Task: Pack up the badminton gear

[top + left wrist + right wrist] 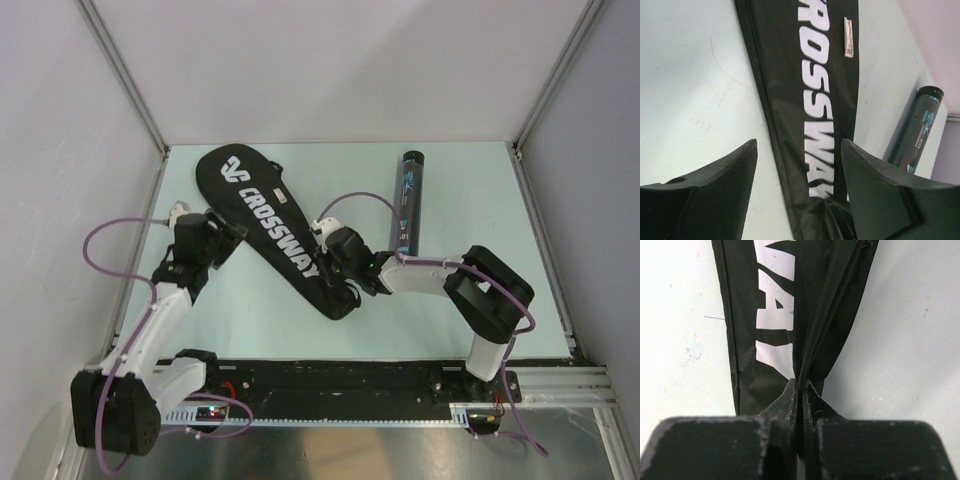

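Observation:
The black racket bag (265, 205) with white CROSSWAY lettering lies diagonally across the table, wide end at the back left, narrow end toward the front middle. A black cylindrical tube (408, 200) lies to its right, apart from it. My left gripper (232, 232) hovers open at the bag's left edge. In the left wrist view its fingers (725, 180) straddle the lettered strip of the bag (805, 75) with nothing pinched. My right gripper (801, 385) is shut on the bag's zipper edge (840, 295) near the narrow end, which in the top view is at the right gripper (335, 272).
The pale green table is bounded by grey walls at the back and both sides. The tube (917, 125) shows at the right of the left wrist view. A small white tag (848, 37) sits on the bag. Purple cables loop off both arms.

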`<control>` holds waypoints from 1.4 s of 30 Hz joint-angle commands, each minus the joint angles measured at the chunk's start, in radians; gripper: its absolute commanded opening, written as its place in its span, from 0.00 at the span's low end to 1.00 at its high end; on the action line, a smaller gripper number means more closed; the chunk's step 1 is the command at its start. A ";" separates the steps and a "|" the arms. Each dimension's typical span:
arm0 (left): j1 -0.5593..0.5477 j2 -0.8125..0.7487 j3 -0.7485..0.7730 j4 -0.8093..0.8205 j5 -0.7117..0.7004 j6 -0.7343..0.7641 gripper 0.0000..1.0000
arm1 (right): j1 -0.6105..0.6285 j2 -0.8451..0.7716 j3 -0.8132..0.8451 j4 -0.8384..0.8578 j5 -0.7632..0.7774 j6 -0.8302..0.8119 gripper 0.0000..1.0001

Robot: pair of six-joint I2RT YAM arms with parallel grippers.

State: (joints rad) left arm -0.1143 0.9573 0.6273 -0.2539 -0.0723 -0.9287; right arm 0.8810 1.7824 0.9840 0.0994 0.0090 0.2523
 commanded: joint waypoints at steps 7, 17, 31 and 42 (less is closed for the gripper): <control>-0.028 0.315 0.403 -0.098 -0.021 0.164 0.73 | 0.293 -0.108 -0.089 0.038 0.581 -0.337 0.00; -0.093 0.438 0.605 -0.177 -0.048 0.263 0.74 | 0.493 -0.069 -0.159 0.350 1.017 -0.676 0.00; -0.138 0.542 0.620 -0.216 -0.001 0.280 0.76 | 0.706 0.202 -0.204 1.349 1.171 -1.704 0.00; -0.156 0.714 0.667 -0.254 0.020 0.294 0.75 | 0.772 0.260 -0.173 1.378 1.188 -1.744 0.00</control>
State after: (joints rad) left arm -0.2550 1.5948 1.2388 -0.4847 -0.0723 -0.6632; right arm 1.6295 2.0377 0.7719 1.2266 1.1812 -1.4265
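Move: The label on the bag, near its wide end, lies about 25 cm ahead of the open left hand, 8 cm to its right and some 10 cm below; the wide end's middle is 34 cm ahead and 5 cm left. The right hand already pinches the zip edge near the narrow end, whose tip is 7 cm back and 4 cm right of it; from this hand the label is 28 cm ahead and 13 cm left, the table's near edge 21 cm straight back, the tube's middle 25 cm ahead and 21 cm right. Keeping its pinch on the zip edge, the right hand draws the bag's narrow end back some 13 cm towards the near table edge, lifting about 8 cm on the way while the wrist swings over by more than 90 degrees so that the fingers tip upward. Meanwhile the left hand, fingers staying wide open, goes forward about 9 cm and then drifts right towards the label, arching up and sinking back to roughly its starting height over the bag while turning a little clockwise. ##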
